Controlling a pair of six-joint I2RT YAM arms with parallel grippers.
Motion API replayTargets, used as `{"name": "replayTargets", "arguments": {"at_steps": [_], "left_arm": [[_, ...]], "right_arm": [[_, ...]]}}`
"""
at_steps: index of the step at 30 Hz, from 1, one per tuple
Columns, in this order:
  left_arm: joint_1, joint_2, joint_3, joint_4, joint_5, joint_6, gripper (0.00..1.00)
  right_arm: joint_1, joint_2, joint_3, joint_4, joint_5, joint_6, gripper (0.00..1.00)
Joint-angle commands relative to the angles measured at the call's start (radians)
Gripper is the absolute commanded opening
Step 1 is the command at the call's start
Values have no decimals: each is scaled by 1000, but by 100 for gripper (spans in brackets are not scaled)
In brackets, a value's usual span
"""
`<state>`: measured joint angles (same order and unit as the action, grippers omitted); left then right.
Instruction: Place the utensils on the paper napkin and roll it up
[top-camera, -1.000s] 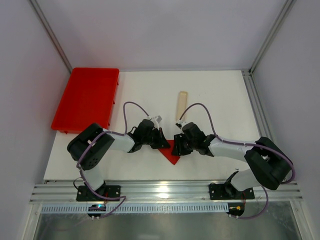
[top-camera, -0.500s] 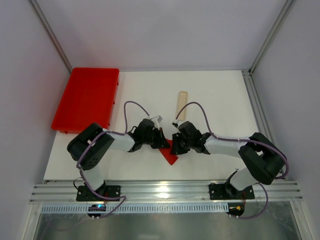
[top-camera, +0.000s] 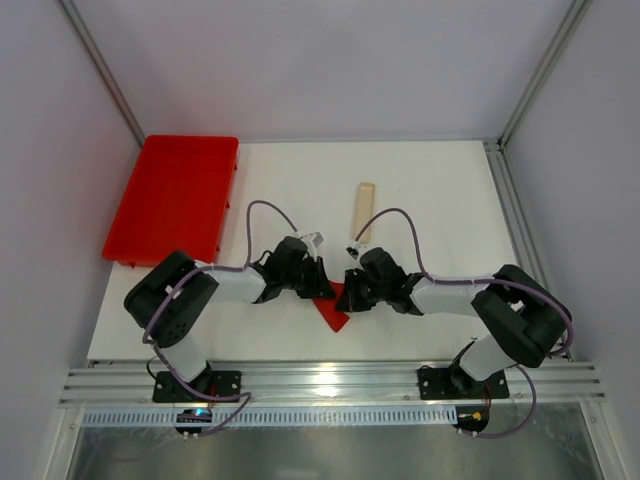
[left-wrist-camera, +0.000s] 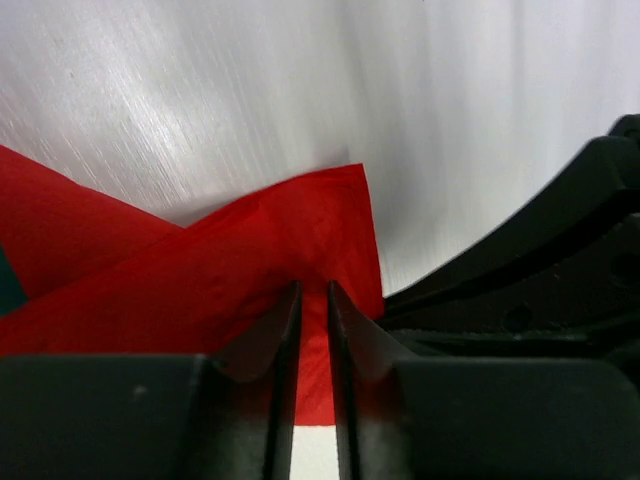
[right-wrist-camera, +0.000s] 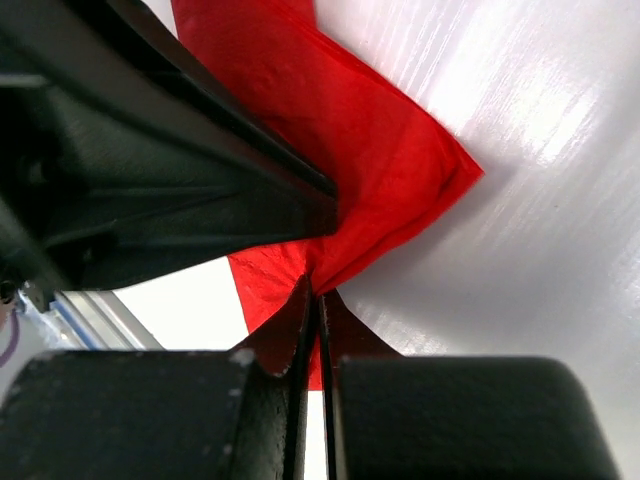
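Note:
The paper napkin (top-camera: 334, 306) is a bright red folded wedge on the white table between my two grippers. My left gripper (top-camera: 321, 285) is at its left corner. In the left wrist view its jaws (left-wrist-camera: 314, 290) stand a narrow slit apart, with a raised fold of the napkin (left-wrist-camera: 250, 260) in the slit. My right gripper (top-camera: 351, 290) is shut on the napkin's other edge (right-wrist-camera: 380, 160), fingertips (right-wrist-camera: 300, 300) pinched together on the paper. A dark teal sliver of a utensil (left-wrist-camera: 7, 285) peeks from under the napkin; the rest of the utensils is hidden.
A big red tray (top-camera: 175, 198) sits at the back left, overhanging the table's left edge. A pale beige strip (top-camera: 362, 211) lies behind the grippers. The two gripper bodies nearly touch each other. Metal rails run along the near edge and right side.
My right gripper has slid left and closed on the napkin. The left jaws have parted slightly. The napkin's visible wedge has narrowed and shifted a little left.

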<state>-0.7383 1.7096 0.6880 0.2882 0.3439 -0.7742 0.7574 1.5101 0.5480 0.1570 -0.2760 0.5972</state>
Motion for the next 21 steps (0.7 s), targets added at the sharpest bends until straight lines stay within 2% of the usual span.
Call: {"name": "replayTargets", "arguments": {"at_steps": [1, 3, 4, 7, 16, 21], "left_arm": [[7, -92, 51, -141, -26, 52, 20], [10, -131, 70, -179, -46, 61, 28], [11, -172, 86, -226, -66, 65, 35], [13, -258, 100, -285, -108, 66, 44], [23, -452, 28, -501, -255, -31, 55], [28, -505, -82, -451, -237, -131, 56]], "right_arm": [[7, 32, -43, 27, -2, 38, 4], [7, 30, -56, 48, -5, 72, 4], [7, 27, -60, 58, -5, 84, 4], [7, 13, -79, 88, -12, 130, 3], [7, -63, -99, 113, -17, 257, 4], [7, -99, -102, 121, -17, 331, 4]]}}
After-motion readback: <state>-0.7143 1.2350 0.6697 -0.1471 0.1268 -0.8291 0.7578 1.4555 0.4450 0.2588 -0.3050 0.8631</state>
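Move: The folded napkin with the utensils inside lies right under the left fingers, its middle about 1 cm ahead and 1 cm left of them, 1 cm below. The utensil heads at its far end are about 8 cm ahead and 5 cm left of that hand, and the empty tray is some 21 cm ahead and 8 cm right. From the right hand, pinching the fold, the napkin's middle lies roughly 2 cm ahead and 4 cm left. Straight up off the napkin goes the left hand, opening its barely parted fingers to about half; after nearly 10 cm it swings some 5 cm left, away from the right gripper, starting to sink again and turning about 15 degrees counter-clockwise. Meanwhile the right hand keeps its pinch on the fold, easing back under 2 cm while its wrist tips down and turns clockwise some 10 degrees. ##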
